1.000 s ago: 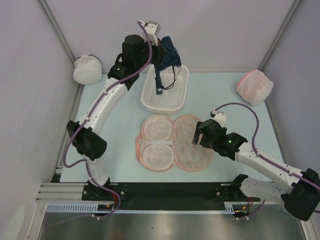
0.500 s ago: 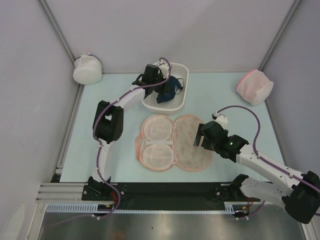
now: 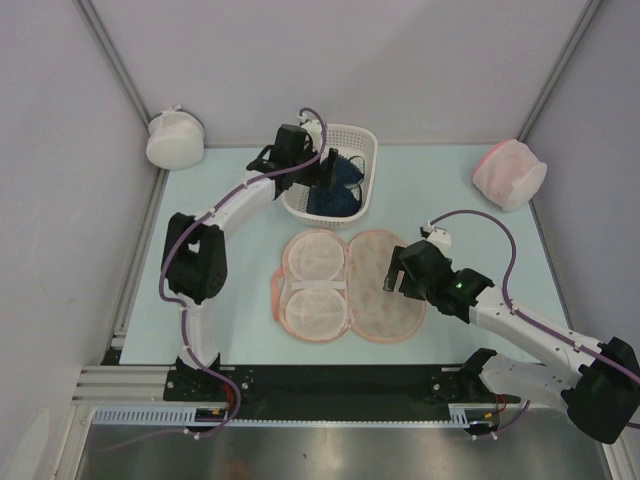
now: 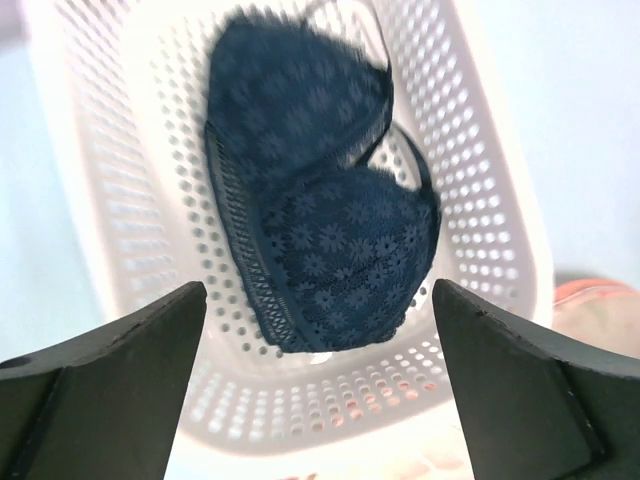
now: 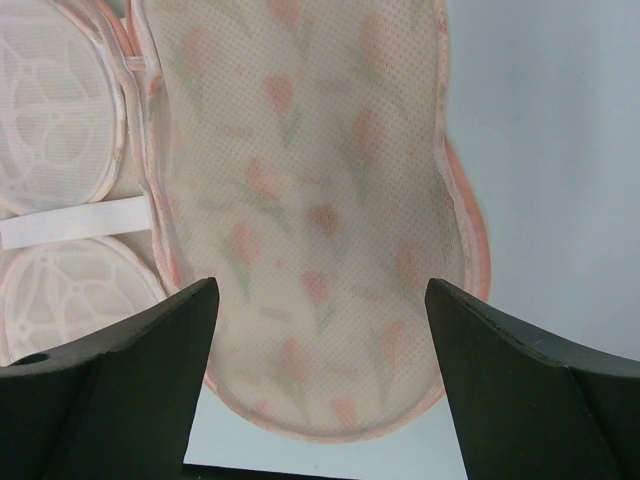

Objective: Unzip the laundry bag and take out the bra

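Note:
The laundry bag (image 3: 350, 285) lies unzipped and spread flat mid-table, its printed half (image 5: 310, 200) to the right and its white inner cups (image 5: 60, 110) to the left. The dark navy bra (image 3: 337, 192) lies loose inside the white perforated basket (image 3: 366, 140) at the back. In the left wrist view the bra (image 4: 320, 230) rests on the basket floor (image 4: 480, 230). My left gripper (image 3: 327, 166) hangs just above it, open, nothing between its fingers (image 4: 318, 290). My right gripper (image 3: 392, 276) hovers open over the bag's printed half (image 5: 320, 290), holding nothing.
A round white mesh pouch (image 3: 175, 138) sits in the back left corner. A round pink-and-white mesh pouch (image 3: 510, 172) sits at the back right. Grey walls close in the table on three sides.
My left arm came down from high above the basket with the bra, then opened and let it go into the basket. The right arm has barely moved.

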{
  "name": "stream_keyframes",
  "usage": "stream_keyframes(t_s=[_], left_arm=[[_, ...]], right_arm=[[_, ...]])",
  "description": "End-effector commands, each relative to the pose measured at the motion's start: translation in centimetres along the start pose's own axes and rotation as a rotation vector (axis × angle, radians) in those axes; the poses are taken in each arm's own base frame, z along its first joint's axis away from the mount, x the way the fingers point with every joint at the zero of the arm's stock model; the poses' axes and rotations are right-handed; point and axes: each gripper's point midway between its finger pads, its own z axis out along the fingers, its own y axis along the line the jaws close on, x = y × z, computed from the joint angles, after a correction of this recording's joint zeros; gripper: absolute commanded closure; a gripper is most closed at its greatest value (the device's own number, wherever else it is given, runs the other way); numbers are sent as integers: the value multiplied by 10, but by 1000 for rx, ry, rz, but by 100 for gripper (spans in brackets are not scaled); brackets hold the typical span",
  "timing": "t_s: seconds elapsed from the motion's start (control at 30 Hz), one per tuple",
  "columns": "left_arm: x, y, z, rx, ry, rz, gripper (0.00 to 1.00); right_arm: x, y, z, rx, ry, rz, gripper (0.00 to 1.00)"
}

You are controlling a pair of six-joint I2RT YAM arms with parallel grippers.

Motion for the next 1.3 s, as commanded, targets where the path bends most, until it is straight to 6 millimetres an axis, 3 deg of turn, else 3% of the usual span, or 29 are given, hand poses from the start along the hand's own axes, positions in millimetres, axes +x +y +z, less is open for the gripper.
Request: stream_keyframes(t_s=[0.0, 0.23, 0.27, 0.3, 0.37, 0.4, 0.43, 0.5, 0.53, 0.6, 0.63, 0.9, 1.07, 1.1, 1.27], left_arm=[[-64, -1, -66, -47, -164, 11, 0], [-81, -14, -120, -11, -230, -18, 0], [-72, -15, -122, -5, -216, -26, 0], [-78, -17, -140, 0, -248, -33, 0], [-62, -16, -146, -7, -239, -67, 0], [-69, -18, -167, -5, -283, -78, 0], [-55, -17, -167, -10, -271, -82, 0], [-56, -18, -192, -12, -311, -87, 0], [-43, -17, -193, -15, -293, -90, 0], [-38, -18, -210, -5, -313, -92, 0], [-24, -17, -209, 2, -285, -98, 0], [31, 3, -235, -44, -193, -173, 0], [57, 25, -252, -138, -170, -149, 0], [70, 32, -249, -166, -155, -143, 0], [84, 52, -264, -256, -209, -163, 0]], right_arm=[[-13, 3, -6, -16, -44, -5, 10], [-18, -9, -6, 34, -55, -13, 9], [-16, -13, -4, 46, -51, -14, 9], [-16, -17, -3, 60, -46, -13, 9], [-15, -29, 1, 91, -42, 0, 9], [-13, -33, 3, 102, -35, 5, 9], [-13, -39, 5, 112, -26, 23, 9], [-8, -46, 8, 122, -9, 32, 9], [-8, -52, 11, 136, -5, 45, 9], [-2, -57, 15, 134, 21, 58, 10], [-2, -60, 17, 137, 27, 75, 11], [20, -63, 25, 101, 111, 118, 24], [36, -65, 29, 95, 160, 127, 29], [37, -67, 30, 101, 165, 126, 29], [45, -70, 35, 119, 199, 115, 37]])
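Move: The left hand hangs open over the near end of the basket, the released bra about 7 cm ahead, 3 cm to the right and 11 cm below; the bag's left panel lies some 20 cm back, 1 cm to its left, 14 cm down. For the right hand the open flap's right edge is roughly 6 cm to the right, level fore-and-aft and 10 cm below, with the flap's middle 8 cm ahead and 2 cm left. The left hand rises about 13 cm clear of the basket, then swings back some 20 cm and to the left about 15 cm, away from the bra, sinking a little over the bare table left of the bag, with its fingers still wide open. After a short wait the right hand shifts right about 6 cm towards the flap's right edge, then mostly sinks some 7 cm while drawing slightly back, the fingertips tipping more steeply down by about 15 degrees and closing partway over the edge, still without a visible touch. ##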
